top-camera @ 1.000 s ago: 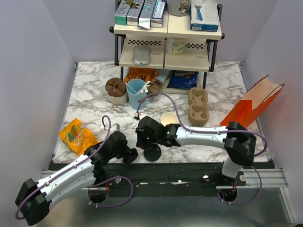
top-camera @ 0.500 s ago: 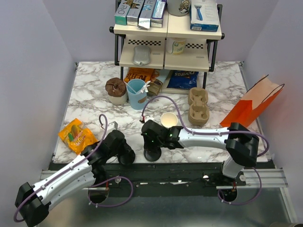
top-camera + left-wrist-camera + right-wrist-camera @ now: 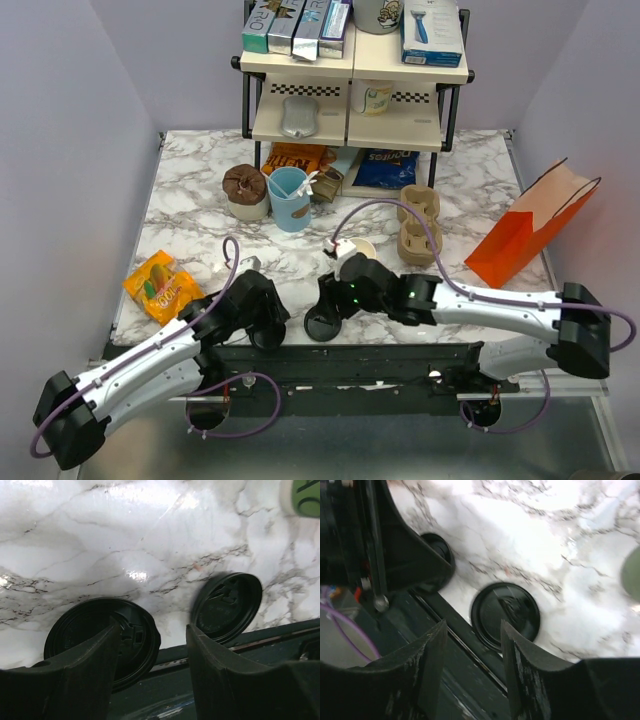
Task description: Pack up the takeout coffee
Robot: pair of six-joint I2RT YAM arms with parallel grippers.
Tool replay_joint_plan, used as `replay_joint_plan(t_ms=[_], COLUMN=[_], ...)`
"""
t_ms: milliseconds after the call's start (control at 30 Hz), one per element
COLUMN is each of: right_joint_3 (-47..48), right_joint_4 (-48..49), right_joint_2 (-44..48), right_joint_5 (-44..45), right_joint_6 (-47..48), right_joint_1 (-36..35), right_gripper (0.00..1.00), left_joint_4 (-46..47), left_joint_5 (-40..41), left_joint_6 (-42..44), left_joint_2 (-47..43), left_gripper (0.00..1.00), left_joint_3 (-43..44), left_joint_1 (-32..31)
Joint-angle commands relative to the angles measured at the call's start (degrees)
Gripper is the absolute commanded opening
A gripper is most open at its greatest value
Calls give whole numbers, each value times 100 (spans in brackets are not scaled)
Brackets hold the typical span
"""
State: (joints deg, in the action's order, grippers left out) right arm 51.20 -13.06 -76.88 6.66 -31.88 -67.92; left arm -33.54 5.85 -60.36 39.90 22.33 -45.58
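The takeout coffee cup (image 3: 358,247) stands open-topped on the marble, its cream inside showing just behind my right arm; its green side peeks in at the left wrist view's top right corner (image 3: 303,497). Two round black lids lie flat at the table's near edge: one (image 3: 322,326) (image 3: 227,607) (image 3: 506,614) and one further left (image 3: 266,336) (image 3: 95,637) (image 3: 438,555). My left gripper (image 3: 264,320) (image 3: 153,627) hangs open over the left lid with nothing in it. Above the other lid's near rim, my right gripper (image 3: 326,306) (image 3: 473,625) is open and holds nothing.
A light blue cup with a stirrer (image 3: 290,197) and a brown-topped tub (image 3: 245,190) stand mid-table. Brown pulp carriers (image 3: 420,225) sit right of the cup, an orange paper bag (image 3: 530,225) lies at the right, a yellow snack bag (image 3: 160,285) at the left. A stocked shelf rack (image 3: 355,70) fills the back.
Both grippers have gone from shut to open. The right arm has stretched out to the right while its gripper stayed by the lid. Both lids lie where they were.
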Motion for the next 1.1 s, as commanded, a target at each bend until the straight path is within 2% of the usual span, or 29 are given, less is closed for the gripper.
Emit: replay_joint_plan(t_ms=[0, 167, 400, 567, 700, 733, 867, 967, 1067], right_joint_3=[-680, -936, -1050, -1130, -1165, -1191, -1218, -1296, -1323], right_joint_4=[-74, -170, -188, -311, -425, -434, -469, -452, -408], right_joint_2=[700, 1017, 1236, 1439, 1606, 1632, 1755, 1791, 1817], right_joint_5=[467, 714, 652, 846, 925, 899, 671, 565, 600], right_joint_6=[182, -2, -337, -327, -354, -345, -126, 119, 374], right_joint_1=[-37, -28, -28, -37, -37, -37, -28, -37, -37], right_gripper=[62, 68, 69, 70, 71, 71, 73, 76, 77], left_joint_4=[-57, 383, 611, 1016, 876, 823, 927, 1384, 1622], left_joint_5=[-224, -444, 740, 1304, 1683, 1744, 2111, 2035, 1921], left_joint_6=[244, 68, -739, -986, -759, -741, -609, -285, 76], left_joint_2=[351, 615, 914, 1090, 1484, 1555, 1801, 2144, 2636], left_gripper=[64, 65, 76, 77, 80, 80, 82, 83, 87], left_joint_3=[272, 35, -184, -273, -45, 60, 228, 325, 658], left_joint_1=[-117, -126, -91, 102, 707, 1161, 1955, 2656, 3089])
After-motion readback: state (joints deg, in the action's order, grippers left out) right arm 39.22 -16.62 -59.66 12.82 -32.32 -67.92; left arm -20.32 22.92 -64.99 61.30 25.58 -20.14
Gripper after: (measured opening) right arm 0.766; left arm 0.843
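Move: From the left hand, the lid it works on lies close by at the table's front edge, about 3 cm back, 3 cm left and 2 cm below. The second lid is some 11 cm to its right and 1 cm back; the yellow packet is roughly 26 cm left and 7 cm ahead. From the right hand, that second lid is about 4 cm left, 1 cm back and 10 cm below, and the paper cup some 14 cm ahead and 5 cm right. Sinking about 2 cm with a slight draw back and right, the left hand then sweeps low and fast forward and left, about 12 cm each way, towards the yellow packet, turning some 40 degrees counter-clockwise. Its fingers open wider, and it takes its lid along, apparently by a finger at the rim. The right hand withdraws about 7 cm rightward from the second lid, opening wider. ##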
